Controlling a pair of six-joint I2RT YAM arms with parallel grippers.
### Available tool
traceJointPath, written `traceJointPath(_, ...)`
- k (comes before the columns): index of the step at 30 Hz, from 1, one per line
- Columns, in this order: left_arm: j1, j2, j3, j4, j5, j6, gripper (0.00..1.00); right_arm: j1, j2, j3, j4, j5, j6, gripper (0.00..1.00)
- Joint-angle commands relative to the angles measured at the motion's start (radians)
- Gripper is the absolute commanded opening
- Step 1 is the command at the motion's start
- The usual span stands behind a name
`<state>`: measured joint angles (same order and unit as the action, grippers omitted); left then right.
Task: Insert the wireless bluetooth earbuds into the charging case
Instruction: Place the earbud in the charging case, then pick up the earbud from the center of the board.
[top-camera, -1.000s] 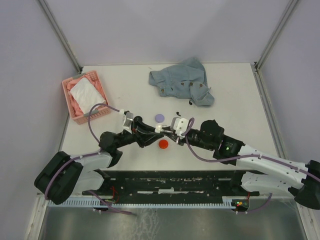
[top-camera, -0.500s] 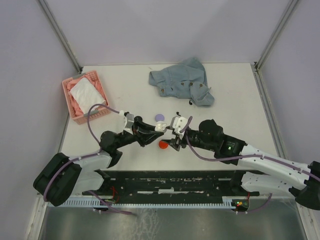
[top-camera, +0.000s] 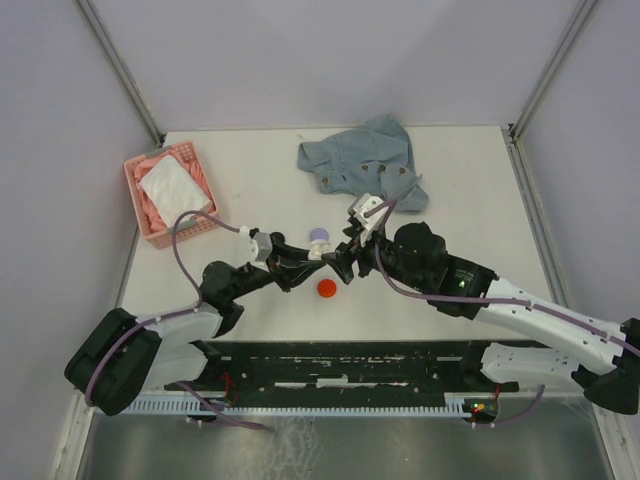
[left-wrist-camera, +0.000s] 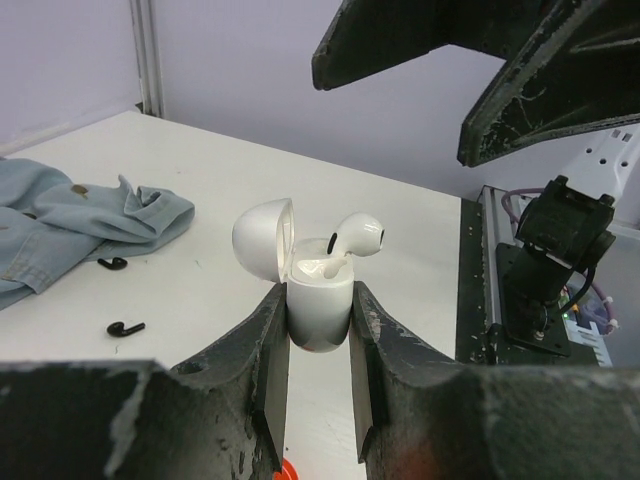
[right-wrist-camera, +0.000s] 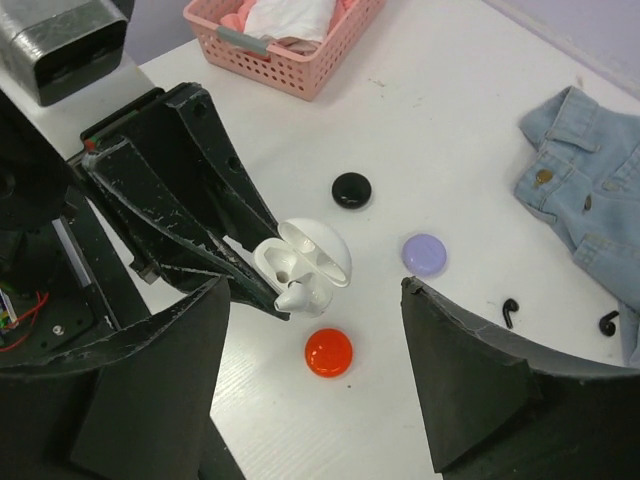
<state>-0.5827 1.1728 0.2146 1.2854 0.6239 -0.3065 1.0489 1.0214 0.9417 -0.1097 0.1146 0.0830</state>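
Observation:
My left gripper (left-wrist-camera: 320, 330) is shut on the body of an open white charging case (left-wrist-camera: 320, 305), held above the table with its lid (left-wrist-camera: 262, 238) tipped back. A white earbud (left-wrist-camera: 356, 234) rests tilted in one well, its head sticking out. My right gripper (right-wrist-camera: 313, 325) is open and empty, just above and beside the case (right-wrist-camera: 318, 250); both meet mid-table in the top view, left gripper (top-camera: 311, 258), right gripper (top-camera: 341, 263). Two black earbuds (right-wrist-camera: 510, 312) (right-wrist-camera: 607, 321) lie loose on the table near the jeans.
A red round case (top-camera: 326, 288), a lilac one (top-camera: 319, 236) and a black one (right-wrist-camera: 351, 189) lie on the table below the grippers. Crumpled jeans (top-camera: 365, 165) lie at the back, and a pink basket (top-camera: 170, 195) with cloths stands at the left.
My right gripper opened and drew up and back from the white case, leaving the white earbud in it. The left gripper kept its hold, shifting slightly right.

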Motion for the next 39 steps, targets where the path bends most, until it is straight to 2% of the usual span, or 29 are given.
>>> traceJointPath(1,0.003,-0.036,-0.010,0.026,-0.027,0.063,0.03,0.002,0.049,0.097,-0.069,0.066,0.114,0.78)
traceJointPath(11,0.003,-0.081,-0.024,0.033,-0.018,0.038,0.03,0.001,0.104,0.123,-0.140,0.107,0.074,0.79)
traceJointPath(23,0.003,-0.088,-0.015,0.037,0.039,0.023,0.03,-0.003,0.077,0.105,-0.177,0.169,-0.002,0.77)
traceJointPath(27,0.003,-0.087,-0.016,0.003,0.001,0.035,0.03,-0.016,0.091,0.120,-0.218,0.187,0.000,0.78)
traceJointPath(32,0.003,-0.108,0.002,-0.179,-0.141,0.107,0.03,-0.105,0.145,0.164,-0.376,0.214,0.067,0.78)
traceJointPath(39,0.004,-0.123,-0.001,-0.243,-0.210,0.145,0.03,-0.279,0.239,0.120,-0.506,0.184,0.161,0.77)
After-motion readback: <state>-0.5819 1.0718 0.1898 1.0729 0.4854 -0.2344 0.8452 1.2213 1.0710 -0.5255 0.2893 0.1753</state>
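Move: The half-inserted white earbud, tilted in the open white case, lies about 4 cm to the left of the right hand, level fore and aft and some 4 cm lower. From the left hand, which holds the case, the same earbud is about 2 cm to the right, 1 cm ahead and 3 cm up. On the table, about 28 cm below the right hand, the red case lies 3 cm ahead and 2 cm left, the purple case 18 cm ahead and 4 cm left, and a loose white earbud 12 cm ahead and 20 cm right. The white earbud in its case is left behind by the right hand, whose fingers stay open: it first sinks about 4 cm beside the case, edging forward, then swings off right, down and forward towards the loose earbud, turning clockwise and tipping down some 20 degrees. The left hand keeps its pinch on the case, easing up and back a centimetre, then carrying the case forward and down about 3 cm. ##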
